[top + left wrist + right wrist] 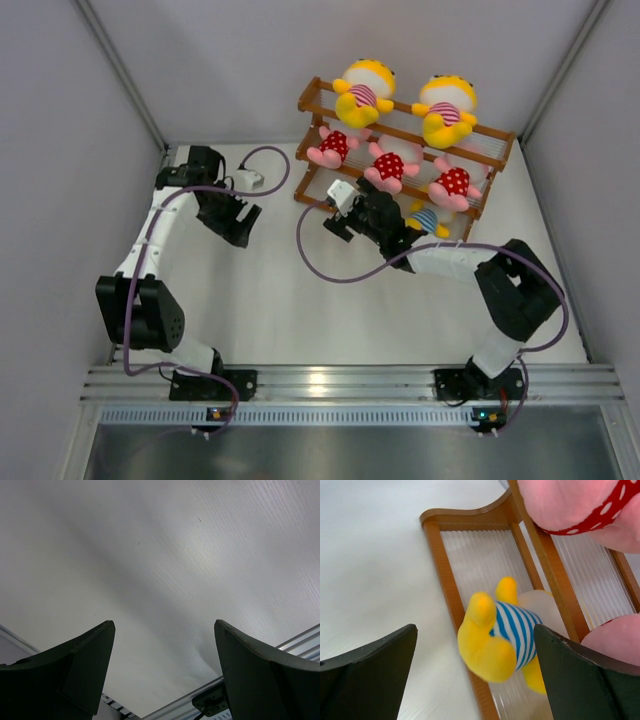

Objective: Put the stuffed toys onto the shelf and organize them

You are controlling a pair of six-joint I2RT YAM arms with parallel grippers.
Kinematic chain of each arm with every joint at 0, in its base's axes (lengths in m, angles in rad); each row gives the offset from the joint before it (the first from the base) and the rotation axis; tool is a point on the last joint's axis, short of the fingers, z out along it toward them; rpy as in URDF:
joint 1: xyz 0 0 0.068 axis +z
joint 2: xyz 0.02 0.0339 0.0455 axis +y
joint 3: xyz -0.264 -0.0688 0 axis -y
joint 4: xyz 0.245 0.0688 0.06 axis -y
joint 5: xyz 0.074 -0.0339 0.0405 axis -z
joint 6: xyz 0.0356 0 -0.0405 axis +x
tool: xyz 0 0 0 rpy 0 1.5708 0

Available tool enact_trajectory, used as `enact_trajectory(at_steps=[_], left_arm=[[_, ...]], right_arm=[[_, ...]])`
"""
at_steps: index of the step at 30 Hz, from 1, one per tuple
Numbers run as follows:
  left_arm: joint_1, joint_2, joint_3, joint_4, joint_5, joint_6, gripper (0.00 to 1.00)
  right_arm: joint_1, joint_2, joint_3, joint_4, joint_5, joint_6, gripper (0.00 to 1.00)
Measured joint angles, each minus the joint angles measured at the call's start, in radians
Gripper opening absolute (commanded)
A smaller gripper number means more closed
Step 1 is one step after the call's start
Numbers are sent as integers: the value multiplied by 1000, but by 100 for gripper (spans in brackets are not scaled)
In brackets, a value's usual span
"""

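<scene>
The shelf (pixel 310 100) stands at the back right. Two yellow stuffed toys in pink stripes (pixel 362 95) (pixel 446 108) sit on its top tier, and three pink ones in red dotted outfits (pixel 390 168) fill the middle tier. A yellow toy in a blue-striped shirt (pixel 505 630) lies on the lowest tier (pixel 445 575), between the wide-apart fingers of my open right gripper (pixel 474 627), which hovers at the shelf's front (pixel 405 228). Far left, my left gripper (pixel 235 215) is open over bare table, nothing between its fingers (pixel 90 660).
White walls close in the table on the left, back and right. An aluminium rail (pixel 340 385) runs along the near edge by the arm bases. A purple cable (pixel 330 265) loops over the table middle. Pink toys (pixel 570 505) overhang the lowest tier.
</scene>
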Motion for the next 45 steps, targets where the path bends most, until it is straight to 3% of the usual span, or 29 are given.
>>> enact_trajectory(at_steps=[4, 7, 11, 15, 19, 23, 28, 34, 39, 45], left_arm=[[0, -6, -7, 0, 0, 2, 87], [2, -10, -11, -1, 0, 2, 87], [2, -18, -14, 0, 0, 1, 87], [2, -32, -22, 0, 2, -4, 86], [4, -47, -24, 0, 2, -15, 87], [4, -63, -24, -1, -7, -33, 86], [8, -76, -24, 0, -23, -60, 86], [12, -79, -25, 16, -56, -114, 86], [15, -90, -40, 57, -96, -163, 87], [17, -98, -104, 108, -124, -204, 86]], right_arm=[[55, -79, 1, -123, 2, 4, 99], [98, -148, 48, -318, -2, 53, 99], [115, -208, 252, -599, 10, 147, 99], [105, -284, 476, -764, 63, 227, 99], [12, -328, 696, -873, 120, 322, 99], [-206, -389, 771, -946, 217, 452, 99], [-549, -441, 756, -1043, 256, 599, 99], [-877, -494, 537, -1093, 222, 690, 99], [-948, -534, 322, -1110, 215, 728, 99], [-953, -560, 179, -1112, 221, 761, 99]])
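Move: On the bottom tier of the shelf, the blue-striped toy just set down lies about 6 cm ahead of the right hand, 2 cm to its right and 6 cm lower. The other blue-striped toy stands some 13 cm to the right of it and 5 cm nearer; the middle red-dotted toy is 7 cm ahead of this hand, 9 cm right, 3 cm up. The shelf's right end is about 28 cm right, level. From the left hand, the set-down toy is 15 cm ahead, 31 cm right, 8 cm down. Backing away from the set-down blue-striped toy by about 7 cm, the right hand, fingers still wide open and empty, climbs steeply, then sweeps right past the shelf's right end, roughly 40 cm in all, turning clockwise by some 80 degrees. It finally sinks towards the bare table beyond while drawing farther back. The left hand, idle and open, shifts slightly left and turns a little counter-clockwise. ##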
